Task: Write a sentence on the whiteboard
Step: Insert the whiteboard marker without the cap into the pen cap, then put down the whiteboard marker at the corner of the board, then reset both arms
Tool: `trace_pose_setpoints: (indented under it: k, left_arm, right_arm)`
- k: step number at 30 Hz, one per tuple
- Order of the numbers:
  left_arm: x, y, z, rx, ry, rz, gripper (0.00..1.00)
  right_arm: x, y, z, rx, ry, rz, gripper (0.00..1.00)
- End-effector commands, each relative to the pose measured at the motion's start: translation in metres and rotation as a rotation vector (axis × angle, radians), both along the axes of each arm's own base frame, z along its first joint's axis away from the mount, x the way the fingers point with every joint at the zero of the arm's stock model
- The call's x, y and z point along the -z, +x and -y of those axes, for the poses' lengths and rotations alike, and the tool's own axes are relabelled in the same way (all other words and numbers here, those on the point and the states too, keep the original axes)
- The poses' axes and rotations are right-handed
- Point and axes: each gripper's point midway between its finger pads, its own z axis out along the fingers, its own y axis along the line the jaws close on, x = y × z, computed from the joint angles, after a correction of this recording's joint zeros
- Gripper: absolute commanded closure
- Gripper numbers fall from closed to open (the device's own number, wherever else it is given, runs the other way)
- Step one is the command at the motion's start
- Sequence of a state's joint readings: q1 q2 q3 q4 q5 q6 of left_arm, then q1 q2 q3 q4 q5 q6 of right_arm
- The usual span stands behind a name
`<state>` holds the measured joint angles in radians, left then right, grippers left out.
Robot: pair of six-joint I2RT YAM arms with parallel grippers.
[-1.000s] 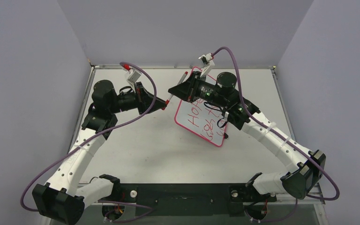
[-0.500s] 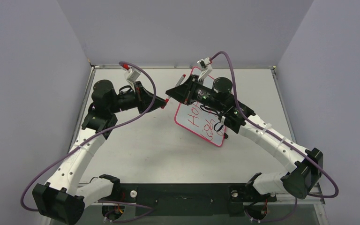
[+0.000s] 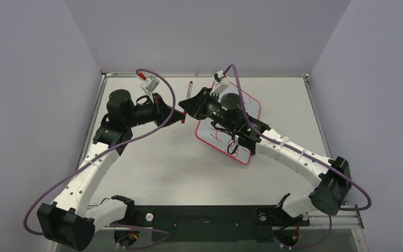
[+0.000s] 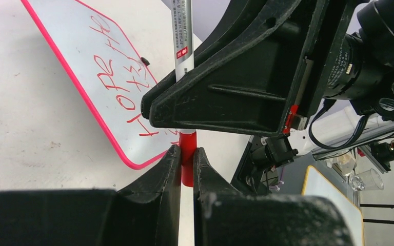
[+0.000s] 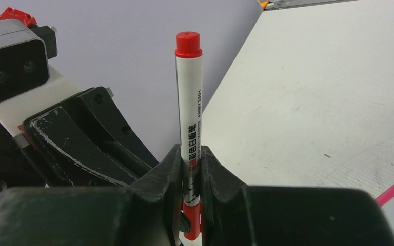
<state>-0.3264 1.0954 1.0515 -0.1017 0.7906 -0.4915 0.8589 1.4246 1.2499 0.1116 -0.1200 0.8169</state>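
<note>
A white marker (image 5: 189,102) with a red end is held roughly level, and my right gripper (image 5: 190,159) is shut on its barrel. Its red cap (image 4: 186,141) sits at the near end, pinched in my shut left gripper (image 4: 187,156). From above, the two grippers meet tip to tip, left gripper (image 3: 181,118) and right gripper (image 3: 186,105), just left of the whiteboard (image 3: 251,105). The marker (image 3: 189,90) points toward the back wall. The whiteboard (image 4: 82,56) lies flat with a red-pink rim, and the red sentence (image 4: 118,87) is scrawled on it. My right arm hides most of the sentence (image 3: 216,135) from above.
The grey-white table (image 3: 162,163) is walled by lilac panels on three sides. Purple cables (image 3: 160,86) loop above both wrists. My right forearm (image 3: 278,147) stretches across the whiteboard's near corner.
My right gripper has moved slightly left with the marker, still up against the left gripper. The left arm has hardly moved.
</note>
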Motion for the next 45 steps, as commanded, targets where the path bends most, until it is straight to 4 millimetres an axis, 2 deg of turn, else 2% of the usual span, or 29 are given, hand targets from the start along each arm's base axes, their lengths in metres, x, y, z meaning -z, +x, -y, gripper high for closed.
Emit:
trace_pose_setpoints:
  k: [1, 3, 5, 6, 7, 8, 9, 10, 11, 13, 16, 18, 22, 25, 27, 28, 29, 30, 31, 32, 34, 38, 42, 45]
  left_arm:
    - [-0.080, 0.020, -0.002, -0.103, -0.095, 0.305, 1.00]
    - [-0.071, 0.020, -0.005, -0.118, -0.062, 0.283, 1.00]
    - [-0.048, 0.018, -0.012, -0.146, 0.009, 0.216, 0.85]
    - [-0.038, 0.017, -0.015, -0.159, 0.041, 0.211, 0.74]
    - [-0.027, 0.015, -0.023, -0.195, 0.074, 0.180, 0.70]
    - [-0.021, 0.015, -0.028, -0.216, 0.103, 0.181, 0.69]
    - [-0.012, 0.014, -0.038, -0.269, 0.140, 0.153, 0.67]
    - [-0.007, 0.019, -0.050, -0.335, 0.177, 0.150, 0.67]
    - [0.000, 0.014, -0.059, -0.367, 0.213, 0.123, 0.65]
    - [0.008, 0.017, -0.085, -0.493, 0.289, 0.102, 0.64]
    - [0.011, 0.022, -0.138, -0.758, 0.383, 0.089, 0.62]
    - [0.015, 0.019, -0.162, -0.865, 0.423, 0.077, 0.61]
    - [0.024, 0.013, -0.189, -0.996, 0.458, 0.060, 0.60]
    - [0.038, 0.012, -0.198, -1.037, 0.473, 0.047, 0.60]
    - [0.045, 0.012, -0.202, -1.057, 0.481, 0.045, 0.60]
    - [0.049, 0.011, -0.203, -1.060, 0.487, 0.043, 0.60]
    - [0.051, 0.011, -0.205, -1.067, 0.492, 0.044, 0.60]
    - [0.053, 0.010, -0.206, -1.068, 0.494, 0.043, 0.60]
    - [0.054, 0.010, -0.207, -1.073, 0.499, 0.044, 0.60]
    - [0.056, 0.009, -0.208, -1.075, 0.500, 0.045, 0.60]
    - [0.057, 0.007, -0.210, -1.082, 0.503, 0.051, 0.60]
    - [0.059, 0.003, -0.215, -1.105, 0.498, 0.063, 0.60]
    - [0.060, 0.000, -0.218, -1.125, 0.491, 0.070, 0.60]
    - [0.057, -0.004, -0.223, -1.150, 0.482, 0.084, 0.60]
  right_arm:
    - [0.060, -0.077, -0.037, -0.267, -0.131, -0.173, 1.00]
    - [0.063, -0.069, -0.032, -0.232, -0.153, -0.166, 1.00]
    - [0.071, -0.059, -0.026, -0.194, -0.186, -0.166, 1.00]
    - [0.079, -0.053, -0.021, -0.166, -0.224, -0.169, 1.00]
    - [0.093, -0.051, -0.018, -0.155, -0.269, -0.190, 1.00]
    - [0.098, -0.047, -0.017, -0.140, -0.296, -0.184, 1.00]
    - [0.115, -0.046, -0.016, -0.137, -0.340, -0.213, 1.00]
    - [0.122, -0.047, -0.019, -0.143, -0.359, -0.217, 1.00]
    - [0.137, -0.048, -0.021, -0.149, -0.393, -0.242, 1.00]
    - [0.159, -0.053, -0.027, -0.158, -0.438, -0.269, 1.00]
    - [0.187, -0.061, -0.036, -0.155, -0.507, -0.284, 1.00]
    - [0.204, -0.066, -0.041, -0.155, -0.548, -0.297, 1.00]
    - [0.232, -0.075, -0.051, -0.161, -0.607, -0.316, 1.00]
    - [0.247, -0.081, -0.056, -0.163, -0.647, -0.315, 1.00]
    - [0.257, -0.082, -0.056, -0.159, -0.673, -0.321, 0.87]
    - [0.261, -0.083, -0.056, -0.159, -0.681, -0.325, 0.71]
    - [0.263, -0.079, -0.055, -0.137, -0.691, -0.315, 0.63]
    - [0.264, -0.078, -0.053, -0.129, -0.697, -0.313, 0.46]
    - [0.263, -0.076, -0.052, -0.116, -0.700, -0.304, 0.38]
    - [0.260, -0.074, -0.052, -0.110, -0.697, -0.298, 0.25]
    - [0.251, -0.071, -0.052, -0.098, -0.690, -0.275, 0.19]
    - [0.215, -0.063, -0.053, -0.078, -0.661, -0.188, 0.16]
    - [0.158, -0.057, -0.050, -0.047, -0.602, -0.071, 0.14]
    - [0.102, -0.056, -0.044, -0.016, -0.510, 0.024, 0.13]
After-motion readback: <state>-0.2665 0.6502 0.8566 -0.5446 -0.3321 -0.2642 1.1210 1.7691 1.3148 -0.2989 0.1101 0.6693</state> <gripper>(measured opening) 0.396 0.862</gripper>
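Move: In the left fingers, the red cap already sits on the marker, some 3 cm nearer the robot than the right hand point, which grips the barrel. From the right hand, the bare table spot for the marker lies about 10 cm back, 8 cm left and 33 cm below; the whiteboard's middle is 17 cm ahead and 20 cm right, 32 cm down. That spot is some 7 cm back, 7 cm left and 32 cm below the left hand. Opening first, the left hand lets go of the cap and swings some 20 cm left and 7 cm down, turning about 60 degrees counter-clockwise. The right hand, still pinching the barrel, sweeps down about 28 cm and back 9 cm to the bare table in front of its base side of the whiteboard, tipping its fingers down; there it opens wide, releases the marker and rises some 6 cm. ##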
